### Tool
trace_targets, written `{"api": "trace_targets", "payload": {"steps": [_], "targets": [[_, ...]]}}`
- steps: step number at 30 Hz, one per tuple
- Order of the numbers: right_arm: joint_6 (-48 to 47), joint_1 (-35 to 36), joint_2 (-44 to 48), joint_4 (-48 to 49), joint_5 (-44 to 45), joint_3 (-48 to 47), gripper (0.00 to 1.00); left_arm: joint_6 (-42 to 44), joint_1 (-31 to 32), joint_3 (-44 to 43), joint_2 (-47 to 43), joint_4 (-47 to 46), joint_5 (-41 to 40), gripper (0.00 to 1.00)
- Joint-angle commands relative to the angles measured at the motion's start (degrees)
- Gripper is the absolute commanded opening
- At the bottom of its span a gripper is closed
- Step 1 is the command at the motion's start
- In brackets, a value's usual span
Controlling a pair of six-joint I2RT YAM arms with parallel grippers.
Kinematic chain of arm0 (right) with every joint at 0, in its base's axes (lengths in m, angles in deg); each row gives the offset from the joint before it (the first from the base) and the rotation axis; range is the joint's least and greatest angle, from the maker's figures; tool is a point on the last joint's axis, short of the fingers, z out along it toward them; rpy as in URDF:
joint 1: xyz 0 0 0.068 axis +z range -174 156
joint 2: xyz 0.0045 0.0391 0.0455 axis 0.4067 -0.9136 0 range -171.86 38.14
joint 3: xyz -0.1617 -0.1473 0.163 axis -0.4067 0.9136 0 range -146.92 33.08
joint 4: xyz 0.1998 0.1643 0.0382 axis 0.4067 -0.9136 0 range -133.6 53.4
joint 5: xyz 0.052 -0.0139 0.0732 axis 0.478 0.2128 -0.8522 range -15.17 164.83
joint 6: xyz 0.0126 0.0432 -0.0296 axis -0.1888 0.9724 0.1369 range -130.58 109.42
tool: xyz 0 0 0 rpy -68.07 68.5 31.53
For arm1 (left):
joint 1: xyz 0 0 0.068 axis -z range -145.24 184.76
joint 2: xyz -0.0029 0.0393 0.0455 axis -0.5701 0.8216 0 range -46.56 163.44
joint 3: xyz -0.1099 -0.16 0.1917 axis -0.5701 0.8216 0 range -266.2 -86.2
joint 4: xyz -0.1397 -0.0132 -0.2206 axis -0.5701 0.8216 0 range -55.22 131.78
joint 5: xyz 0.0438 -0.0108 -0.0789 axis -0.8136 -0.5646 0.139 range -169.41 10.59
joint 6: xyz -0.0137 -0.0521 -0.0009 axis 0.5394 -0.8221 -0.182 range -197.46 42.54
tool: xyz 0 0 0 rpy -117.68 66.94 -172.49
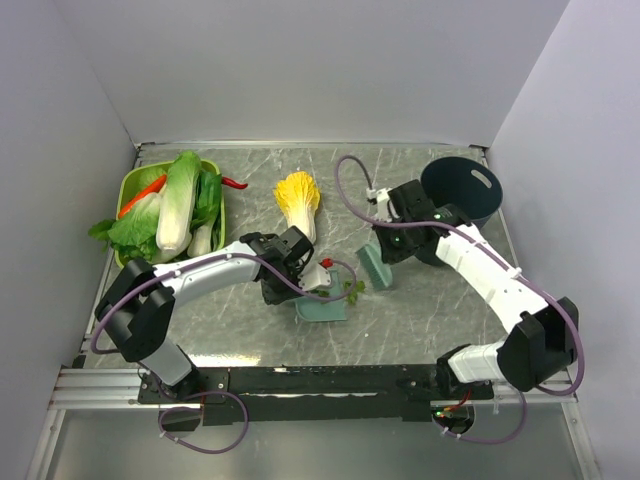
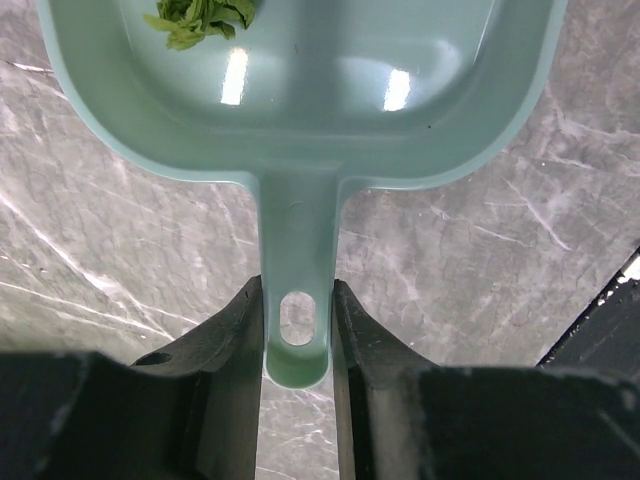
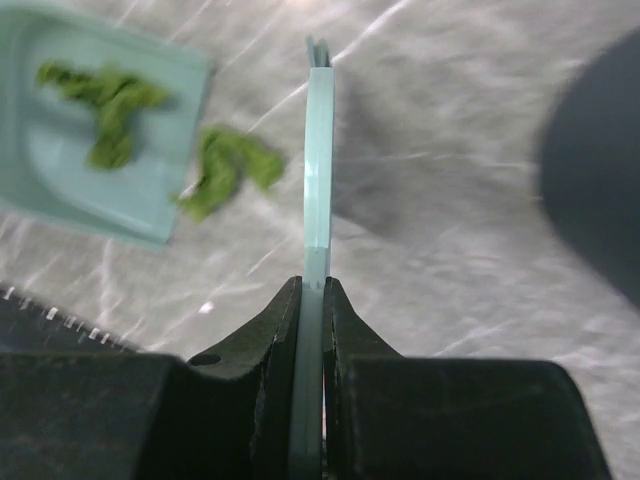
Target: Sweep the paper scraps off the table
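My left gripper is shut on the handle of a teal dustpan lying flat on the marble table. Some green paper scraps lie inside the pan. More paper scraps lie on the table at the pan's lip. My right gripper is shut on a flat teal brush, held edge-on just right of those scraps.
A lime basket of whole cabbages stands at the back left, with a red chili beside it. A yellow-topped cabbage half lies at mid back. A dark round bin stands at the back right. Walls enclose three sides.
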State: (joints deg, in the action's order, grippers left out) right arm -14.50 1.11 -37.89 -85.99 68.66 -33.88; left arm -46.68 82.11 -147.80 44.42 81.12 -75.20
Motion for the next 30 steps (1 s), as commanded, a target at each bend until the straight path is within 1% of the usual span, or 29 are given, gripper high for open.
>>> {"api": "trace_targets", "payload": {"steps": [1, 3, 4, 5, 8, 11, 17, 22, 25, 27, 30], "targets": [[2.2, 3.9, -1.8, 0.8, -10.9, -0.5, 0.00, 0.2, 0.5, 0.9, -2.6, -0.4, 0.1, 0.01], [3.8, 4.3, -2.5, 3.0, -15.4, -1.8, 0.00, -0.6, 0.5, 0.3, -2.5, -0.4, -0.2, 0.01], [7.1, 4.2, -2.7, 3.8, -18.0, -2.3, 0.00, -0.9, 0.5, 0.2, -2.5, -0.6, 0.0, 0.01], [7.8, 3.9, -2.9, 4.8, -22.9, -3.0, 0.00, -1.1, 0.5, -0.2, -2.4, -0.7, 0.6, 0.01], [8.9, 3.2, -2.3, 5.1, -25.8, -5.8, 0.00, -2.2, 0.6, -1.8, -1.2, -0.7, 0.7, 0.01], [6.5, 2.3, 0.4, 2.7, -26.8, -7.0, 0.00, -2.1, 0.6, -3.2, -0.5, 0.0, 1.2, 0.01], [2.6, 1.3, 7.0, -0.8, -21.8, -4.1, 0.00, -1.2, 0.5, -3.2, -3.7, -1.1, 1.9, 0.01], [-1.6, -0.4, 11.0, -2.2, -17.3, -10.0, 0.00, -1.2, 0.5, -0.9, -6.8, -3.5, 3.4, 0.01], [-3.5, -0.8, 11.9, -3.6, -15.7, -14.9, 0.00, -2.7, 0.5, -1.2, -7.9, -4.2, 4.3, 0.01], [-3.9, -1.1, 12.3, -3.8, -12.6, -17.7, 0.00, -3.5, 0.5, -1.8, -8.4, -4.0, 5.0, 0.01], [-5.1, -2.2, 13.9, -3.4, -10.4, -19.3, 0.00, -4.3, 0.5, -3.3, -9.4, -3.3, 6.1, 0.01]]}}
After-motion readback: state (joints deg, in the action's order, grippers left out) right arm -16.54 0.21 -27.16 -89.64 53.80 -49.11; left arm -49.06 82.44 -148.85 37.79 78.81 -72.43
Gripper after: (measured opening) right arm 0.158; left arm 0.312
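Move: The loose paper scrap lies about 7 cm to the right hand's left and 2 cm nearer the base, some 13 cm below it. Just beyond it is the dustpan, its middle about 14 cm left of that hand and 3 cm back, with another scrap already in it, also 14 cm left and 3 cm back. The bin stands about 12 cm right and 11 cm ahead. From the left hand the loose scrap is some 17 cm right, 4 cm ahead and 4 cm below. Sweep the right hand's brush about 8 cm left and slightly back towards the dustpan's open edge, rolling its left side up some 20 degrees, then lift it some 15 cm clear, drifting back right and tipping the brush outward. Keep the left gripper on the pan handle, still for the stroke; then raise the pan about 4 cm, shifting it slightly right with its open edge tilting up. ##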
